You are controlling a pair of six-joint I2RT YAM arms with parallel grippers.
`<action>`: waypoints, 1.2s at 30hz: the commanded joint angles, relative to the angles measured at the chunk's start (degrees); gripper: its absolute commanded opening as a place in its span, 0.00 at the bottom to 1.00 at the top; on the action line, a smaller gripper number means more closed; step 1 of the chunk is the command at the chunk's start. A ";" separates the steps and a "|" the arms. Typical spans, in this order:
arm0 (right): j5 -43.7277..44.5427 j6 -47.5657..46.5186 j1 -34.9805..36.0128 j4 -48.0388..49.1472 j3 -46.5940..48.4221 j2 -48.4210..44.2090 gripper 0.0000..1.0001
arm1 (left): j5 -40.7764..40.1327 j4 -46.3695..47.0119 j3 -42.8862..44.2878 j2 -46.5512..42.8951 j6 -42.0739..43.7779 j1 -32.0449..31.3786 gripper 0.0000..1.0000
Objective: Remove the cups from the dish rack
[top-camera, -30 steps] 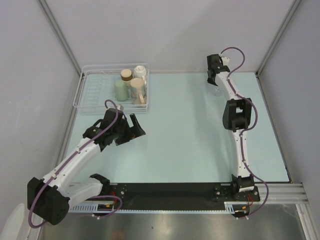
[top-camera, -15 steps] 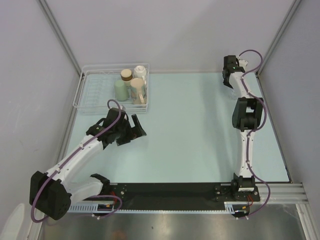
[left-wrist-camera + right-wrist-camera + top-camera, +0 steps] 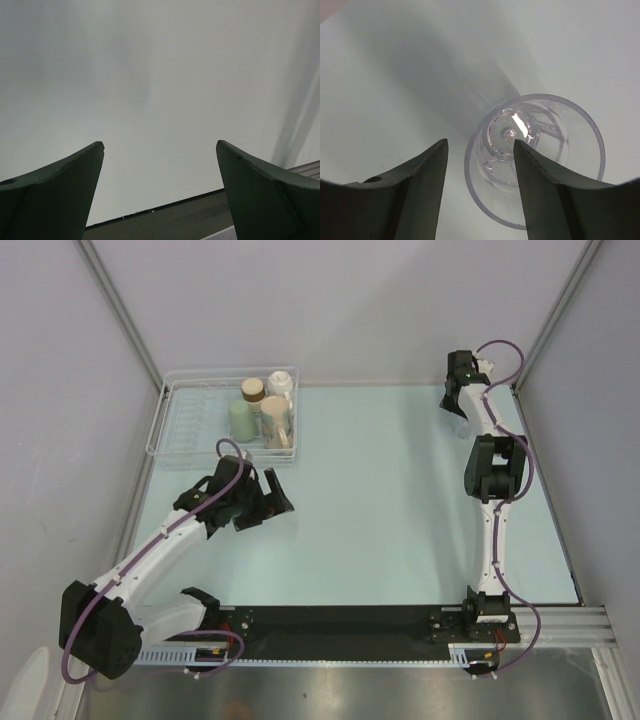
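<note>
Four cups stand in the right end of the dish rack (image 3: 180,425): brown (image 3: 253,390), white (image 3: 281,385), pale green (image 3: 241,421) and beige (image 3: 275,421). The clear glass cup (image 3: 555,145) stands upright on the table at the far right. My right gripper (image 3: 480,142) (image 3: 452,408) is open just above it, and the cup's near wall lies between the parted fingers without being pinched. Just in front of the rack's right corner, my left gripper (image 3: 270,502) (image 3: 160,143) is open wide and holds nothing.
The pale blue table (image 3: 370,500) is walled in by grey panels on three sides. The right arm stretches along the right side to the back corner. A black rail (image 3: 340,625) runs along the near edge.
The right arm swung right toward the back corner with the glass cup, then its jaws parted off the cup. The left arm shifted only slightly.
</note>
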 commanded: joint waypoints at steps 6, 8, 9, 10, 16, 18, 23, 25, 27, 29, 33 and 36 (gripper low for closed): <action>0.01 0.67 0.61 1.08 1.12 -6.66 0.61 | 0.70 2.18 0.50 -1.20 0.35 -0.74 1.00; -0.07 1.46 0.78 1.86 0.78 -9.37 0.62 | 0.78 2.18 0.41 -1.81 0.79 -0.74 1.00; -0.07 1.72 1.13 2.83 -0.96 -10.87 0.62 | 0.78 2.35 0.32 -2.16 0.97 -0.91 1.00; -0.42 1.81 1.48 4.58 -3.16 -13.14 0.62 | 0.35 2.35 0.41 -2.25 1.23 -1.00 1.00; -2.45 0.59 6.83 17.43 -12.85 -28.80 0.74 | -3.61 1.48 0.58 -5.06 3.16 -1.18 1.00; -1.75 -1.26 9.38 16.20 -12.93 -31.17 0.78 | -6.84 0.51 1.46 -5.24 4.74 -1.18 1.00; 3.25 -5.22 21.49 14.79 -23.27 -41.89 0.98 | -16.95 -4.50 9.18 -1.56 9.48 -1.18 1.00; 4.92 -4.52 25.11 14.53 -27.77 -45.67 1.00 | -21.61 -5.73 13.39 0.20 10.54 -1.18 1.00; 7.65 -3.99 30.91 13.92 -33.46 -50.77 1.00 | -25.30 -5.82 16.13 2.75 11.51 -1.18 1.00; 12.48 -3.55 34.95 11.98 -36.04 -54.80 0.98 | -27.07 -4.95 19.64 5.12 12.39 -1.18 1.00; 18.82 -2.33 44.97 8.83 -42.54 -60.70 0.97 | -28.57 -2.05 24.92 10.48 14.23 -1.18 1.00; 16.83 3.99 45.70 5.57 -47.80 -66.06 0.85 | -31.99 0.15 29.48 15.32 14.94 -1.18 1.00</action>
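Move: The clear cup stands on the table just by the right hand's part-open fingers, its middle about 1 cm back, 3 cm right and 4 cm below. For the left hand, the beige mug in the rack is roughly 28 cm ahead, 0 cm sideways; the green cup is about 28 cm ahead and 10 cm left, the white cup some 38 cm straight ahead, all about 5 cm below it. Right hand leaves the clear cup upwards, swings left-back some 35 cm, opening; left climbs forward towards the rack. ##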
